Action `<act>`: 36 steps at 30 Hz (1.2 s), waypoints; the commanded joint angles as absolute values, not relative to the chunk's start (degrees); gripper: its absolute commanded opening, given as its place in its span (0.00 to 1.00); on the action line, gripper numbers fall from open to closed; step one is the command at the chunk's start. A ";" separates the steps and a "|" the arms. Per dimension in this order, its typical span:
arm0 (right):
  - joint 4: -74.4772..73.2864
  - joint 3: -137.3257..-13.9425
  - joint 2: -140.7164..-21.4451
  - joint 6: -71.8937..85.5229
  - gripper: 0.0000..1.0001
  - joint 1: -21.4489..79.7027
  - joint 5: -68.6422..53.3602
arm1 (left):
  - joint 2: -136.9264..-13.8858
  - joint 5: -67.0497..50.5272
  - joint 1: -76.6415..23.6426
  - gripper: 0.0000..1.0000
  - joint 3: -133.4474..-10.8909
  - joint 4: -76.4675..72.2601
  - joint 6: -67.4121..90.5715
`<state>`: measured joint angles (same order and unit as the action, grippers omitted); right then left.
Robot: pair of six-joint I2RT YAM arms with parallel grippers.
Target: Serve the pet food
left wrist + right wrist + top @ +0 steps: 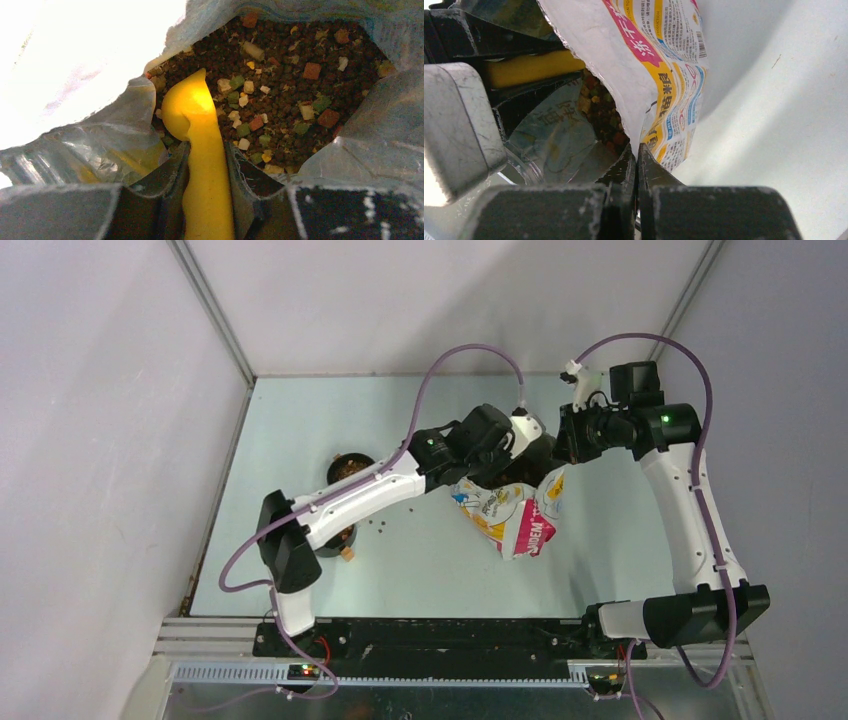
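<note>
The pet food [290,85] is a heap of small brown pellets with coloured bits, lying inside the open printed bag [510,515]. My left gripper [207,165] reaches into the bag's mouth, shut on the handle of the yellow-orange scoop [187,107]. The scoop's head rests at the left edge of the heap. My right gripper [638,150] is shut on the bag's [664,75] torn rim and holds the mouth open. In the right wrist view the scoop handle [529,67] and some pet food [601,115] show inside. From above, the left gripper [530,455] and the right gripper [558,462] meet at the bag's top.
A dark bowl [350,466] holding brown kibble stands left of the bag, partly under my left arm. A second dark round thing [335,540] lies just nearer, under the same arm. A few loose pellets [380,525] lie on the pale table [430,570].
</note>
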<state>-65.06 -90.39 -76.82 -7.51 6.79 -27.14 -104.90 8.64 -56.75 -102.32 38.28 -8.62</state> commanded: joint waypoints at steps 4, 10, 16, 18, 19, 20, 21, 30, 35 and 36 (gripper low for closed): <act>-59.91 -92.25 -73.47 -6.74 0.00 6.40 -30.82 | -106.26 -9.73 -55.34 0.00 -99.98 43.87 5.14; -59.94 -91.27 -73.06 -7.24 0.00 5.89 -30.55 | -101.22 -26.08 -49.80 0.00 -94.93 36.17 19.75; -60.26 -91.06 -73.06 -8.15 0.00 5.29 -29.77 | -97.59 -38.83 -44.09 0.00 -88.07 26.74 31.44; -60.39 -91.10 -73.16 -8.35 0.00 5.11 -29.35 | -96.99 -44.85 -42.37 0.00 -84.53 20.22 40.28; -60.47 -91.13 -73.14 -8.44 0.00 4.77 -29.22 | -96.75 -47.60 -42.02 0.00 -82.08 15.65 45.75; -60.69 -91.23 -73.24 -8.48 0.00 4.55 -28.93 | -96.35 -48.50 -41.22 0.00 -81.16 12.50 47.93; -60.80 -91.38 -73.23 -8.64 0.00 4.47 -28.75 | -96.12 -49.79 -40.91 0.00 -79.75 11.39 51.09; -61.98 -93.64 -74.70 -10.61 0.00 3.79 -25.68 | -94.47 -53.57 -33.21 0.00 -74.47 -8.46 69.96; -62.01 -94.33 -75.68 -10.74 0.00 3.62 -25.15 | -93.77 -54.88 -29.85 0.00 -76.41 -9.67 70.33; -61.98 -94.38 -75.81 -10.73 0.00 3.61 -25.14 | -93.77 -55.14 -29.51 0.00 -77.68 -7.52 69.36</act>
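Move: My left hand holds the yellow scoop in the bag mouth; the kibble it works in lies about 10 cm below me, roughly 3 cm ahead and 5 cm right. The rim pinched by my right hand is some 14 cm to my left hand's right, level fore-and-aft and 5 cm higher; the near lip is about 4 cm back. From my right hand the kibble lies about 9 cm left, 2 cm ahead and 16 cm down. My left hand keeps its grip on the scoop, dips slightly, then swings the wrist through nearly 90 degrees, turning the fingers from slanting down into the kibble to pointing right and almost level. Meanwhile I draw back about 3 cm towards the near lip, then come forward again and lift, ending about 5 cm above the start and slightly left. My right hand keeps the rim pinched, nearly still. ##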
